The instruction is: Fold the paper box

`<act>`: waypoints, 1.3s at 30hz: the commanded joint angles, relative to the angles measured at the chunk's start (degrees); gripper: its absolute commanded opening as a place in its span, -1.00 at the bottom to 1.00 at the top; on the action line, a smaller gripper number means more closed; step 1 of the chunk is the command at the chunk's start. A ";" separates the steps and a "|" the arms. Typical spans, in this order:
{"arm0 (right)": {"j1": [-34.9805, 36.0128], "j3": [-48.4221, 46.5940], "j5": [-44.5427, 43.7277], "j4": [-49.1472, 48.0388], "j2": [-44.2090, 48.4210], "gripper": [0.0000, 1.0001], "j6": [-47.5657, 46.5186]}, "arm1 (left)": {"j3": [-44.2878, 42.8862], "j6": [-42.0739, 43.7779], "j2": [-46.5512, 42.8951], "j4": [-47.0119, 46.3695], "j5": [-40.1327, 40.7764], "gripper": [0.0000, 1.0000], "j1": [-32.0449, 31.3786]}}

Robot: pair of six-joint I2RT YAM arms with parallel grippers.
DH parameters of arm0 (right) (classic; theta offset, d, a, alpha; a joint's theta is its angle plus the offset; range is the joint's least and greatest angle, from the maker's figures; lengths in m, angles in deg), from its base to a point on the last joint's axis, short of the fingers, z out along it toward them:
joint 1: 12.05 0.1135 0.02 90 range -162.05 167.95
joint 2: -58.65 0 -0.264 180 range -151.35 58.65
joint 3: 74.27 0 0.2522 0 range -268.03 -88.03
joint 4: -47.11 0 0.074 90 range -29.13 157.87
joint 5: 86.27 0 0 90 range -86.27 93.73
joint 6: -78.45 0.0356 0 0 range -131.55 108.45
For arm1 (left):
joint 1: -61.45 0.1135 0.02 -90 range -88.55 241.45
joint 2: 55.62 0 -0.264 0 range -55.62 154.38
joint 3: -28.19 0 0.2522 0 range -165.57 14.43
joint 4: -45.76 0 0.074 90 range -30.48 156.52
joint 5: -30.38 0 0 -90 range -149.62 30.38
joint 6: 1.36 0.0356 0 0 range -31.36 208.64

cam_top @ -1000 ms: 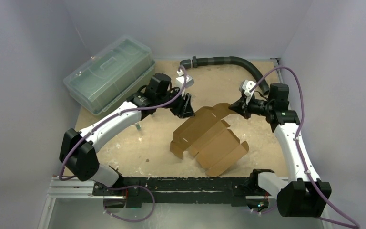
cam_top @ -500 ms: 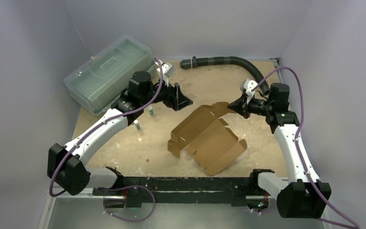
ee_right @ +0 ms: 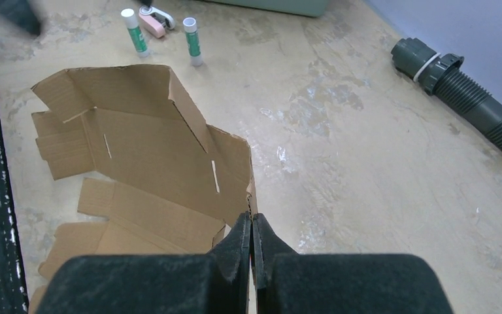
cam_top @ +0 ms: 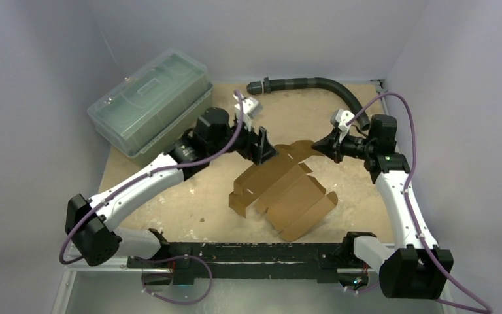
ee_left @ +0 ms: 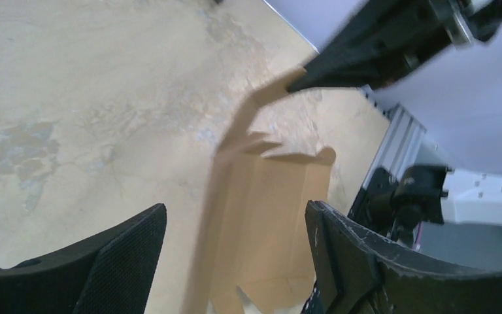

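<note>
The paper box [cam_top: 284,191] is a brown cardboard blank, partly unfolded, lying mid-table with its far side lifted. My right gripper [cam_top: 318,148] is shut on the edge of its far right flap and holds that flap up. In the right wrist view the pads [ee_right: 251,226] pinch the cardboard edge, and the box [ee_right: 150,157] spreads out to the left. My left gripper [cam_top: 265,149] stands open at the box's far left edge. In the left wrist view the left gripper [ee_left: 235,208] frames a raised panel of the box [ee_left: 268,216]; whether it touches the panel I cannot tell.
A clear greenish lidded bin [cam_top: 150,98] stands at the far left. A dark ribbed hose [cam_top: 314,84] curves along the back. Two green-and-white glue sticks [ee_right: 135,33] [ee_right: 193,40] and a small pink item [ee_right: 151,25] stand beyond the box, near the bin.
My left arm pulled back toward the bin while its jaws opened wide, then came forward again to the box's far left edge. The right gripper kept its hold without moving.
</note>
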 commanded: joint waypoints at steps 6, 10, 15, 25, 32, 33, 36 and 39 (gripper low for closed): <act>-0.24 0.83 2.14 -1.59 -0.07 -1.00 0.38 | 1.28 15.12 -3.22 1.93 11.09 0.54 -6.49; -0.39 0.92 2.09 -1.65 -0.31 -1.00 0.28 | 2.51 16.04 -1.90 1.03 8.15 0.49 -6.52; -0.42 1.12 1.80 -1.75 -0.57 -1.00 0.24 | 7.20 13.84 -4.05 -2.46 5.50 0.43 -6.47; -0.42 1.05 1.88 -1.78 -1.39 -1.00 0.35 | 18.96 11.75 -9.02 -10.34 8.39 0.20 -6.38; -0.42 1.24 1.88 -1.83 -1.61 -1.00 0.28 | 21.17 11.08 -7.80 -14.00 7.73 -0.21 -6.41; -0.42 1.29 1.89 -1.83 -1.64 -1.00 0.28 | 21.09 11.08 -7.40 -14.04 8.00 -0.29 -6.41; -0.42 1.38 1.88 -1.86 -1.74 -1.00 0.28 | 20.76 11.22 -6.08 -13.98 8.56 -0.59 -6.43; -0.42 1.30 1.96 -1.86 -1.91 -1.00 0.28 | 20.34 11.29 -4.99 -13.99 8.35 -0.98 -6.40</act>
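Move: Just behind and below the left hand is the bare left edge of the paper box's raised panel, about 4 cm back, 1 cm left and 9 cm down. The right gripper, pinching that panel's far corner, is some 14 cm to the left hand's right, 2 cm farther out and 5 cm lower; the box's lower panel is roughly 13 cm back, 9 cm right and 23 cm down. From the right hand, the edge is about 18 cm left, 5 cm back and 4 cm lower. Backing off about 3 cm first, the left hand then sinks roughly 9 cm onto the raised panel's left edge, rolling some 15 degrees about its own length. Its wide-open fingers straddle the cardboard edge and close nearly shut to pinch it, mostly once the hand is almost down. The right hand keeps its pinch on the far corner, settling about 1 cm. ##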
